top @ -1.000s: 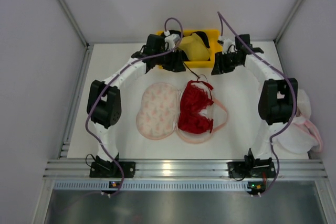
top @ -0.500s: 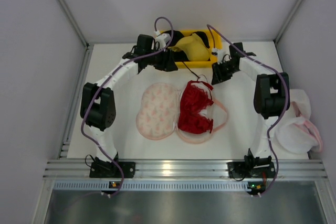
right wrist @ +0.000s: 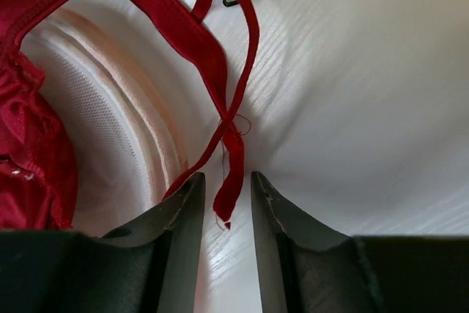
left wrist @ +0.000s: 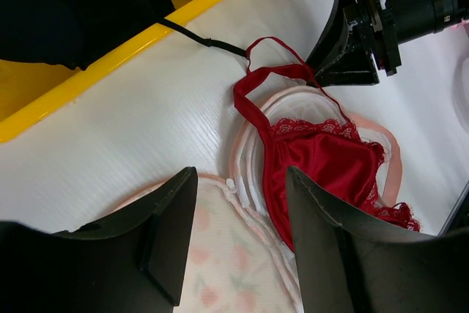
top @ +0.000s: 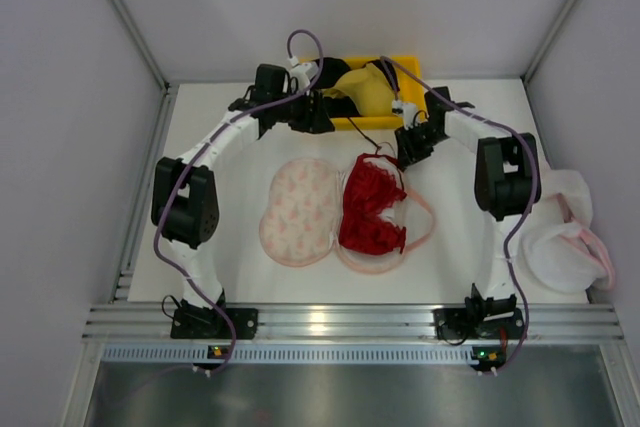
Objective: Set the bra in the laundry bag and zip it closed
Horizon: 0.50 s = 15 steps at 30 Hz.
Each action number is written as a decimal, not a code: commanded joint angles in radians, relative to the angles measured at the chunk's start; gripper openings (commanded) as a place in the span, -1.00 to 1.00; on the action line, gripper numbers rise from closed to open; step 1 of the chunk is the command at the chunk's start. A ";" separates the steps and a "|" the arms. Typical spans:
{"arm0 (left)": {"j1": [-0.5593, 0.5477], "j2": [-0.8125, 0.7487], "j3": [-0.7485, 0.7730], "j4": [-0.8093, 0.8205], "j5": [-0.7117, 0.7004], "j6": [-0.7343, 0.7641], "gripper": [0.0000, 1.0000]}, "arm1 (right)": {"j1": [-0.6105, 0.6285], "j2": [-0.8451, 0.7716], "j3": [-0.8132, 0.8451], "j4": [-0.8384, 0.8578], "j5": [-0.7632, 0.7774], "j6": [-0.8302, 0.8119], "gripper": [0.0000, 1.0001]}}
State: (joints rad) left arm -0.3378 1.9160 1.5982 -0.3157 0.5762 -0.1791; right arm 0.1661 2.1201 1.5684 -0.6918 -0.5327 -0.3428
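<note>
The laundry bag lies open in two lobes on the white table, printed lobe on the left. The red bra rests on the right lobe, its straps reaching toward the bin. My right gripper hangs low over the strap end. In the right wrist view the gripper is open by a narrow gap, with the strap tip between the fingers, touching neither. My left gripper is open above the bag, the bra beside its right finger.
A yellow bin at the back holds a yellow bra and black fabric. A black strap trails over its rim onto the table. White mesh bags lie at the right table edge.
The right gripper came leftward and toward me, down to the bra's strap end, and its jaws narrowed. The left arm's elbow swung left. Bra and bag have not moved.
</note>
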 commanded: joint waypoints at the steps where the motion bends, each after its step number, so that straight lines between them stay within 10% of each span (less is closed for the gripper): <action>1: 0.017 -0.026 -0.001 0.027 0.019 -0.007 0.15 | 0.016 0.050 0.071 -0.015 0.030 -0.039 -0.38; 5: 0.020 -0.031 -0.004 0.027 0.017 -0.002 0.15 | 0.015 0.051 0.142 -0.021 0.051 -0.035 -1.00; 15: 0.022 -0.043 -0.014 0.027 -0.001 0.009 0.15 | 0.010 -0.110 0.266 0.106 0.089 -0.013 -1.00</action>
State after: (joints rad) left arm -0.3202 1.9160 1.5955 -0.3157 0.5781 -0.1802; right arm 0.1696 2.1349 1.7664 -0.6674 -0.4538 -0.3576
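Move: The loose end of the bra's red strap already lies between the right hand's open fingertips, within about 1 cm of the hand point. The bra's cups, on the open laundry bag, are some 11 cm back and 7 cm left. The middle of the yellow basket is roughly 14 cm ahead and 9 cm left, and the tip of a black strap 3 cm ahead and 5 cm left. From the left hand the red strap end is about 17 cm right, 5 cm back and 15 cm below. The right hand's fingers shut and pinch the end of the red strap, sliding about 2 cm forward close above the table as they close. Keeping that grip, the hand then goes on forward and climbs, some 6 cm out and 5 cm up in all, towards the basket's near right part and away from the cups, the fingertips tilting forward by roughly 15 degrees. ##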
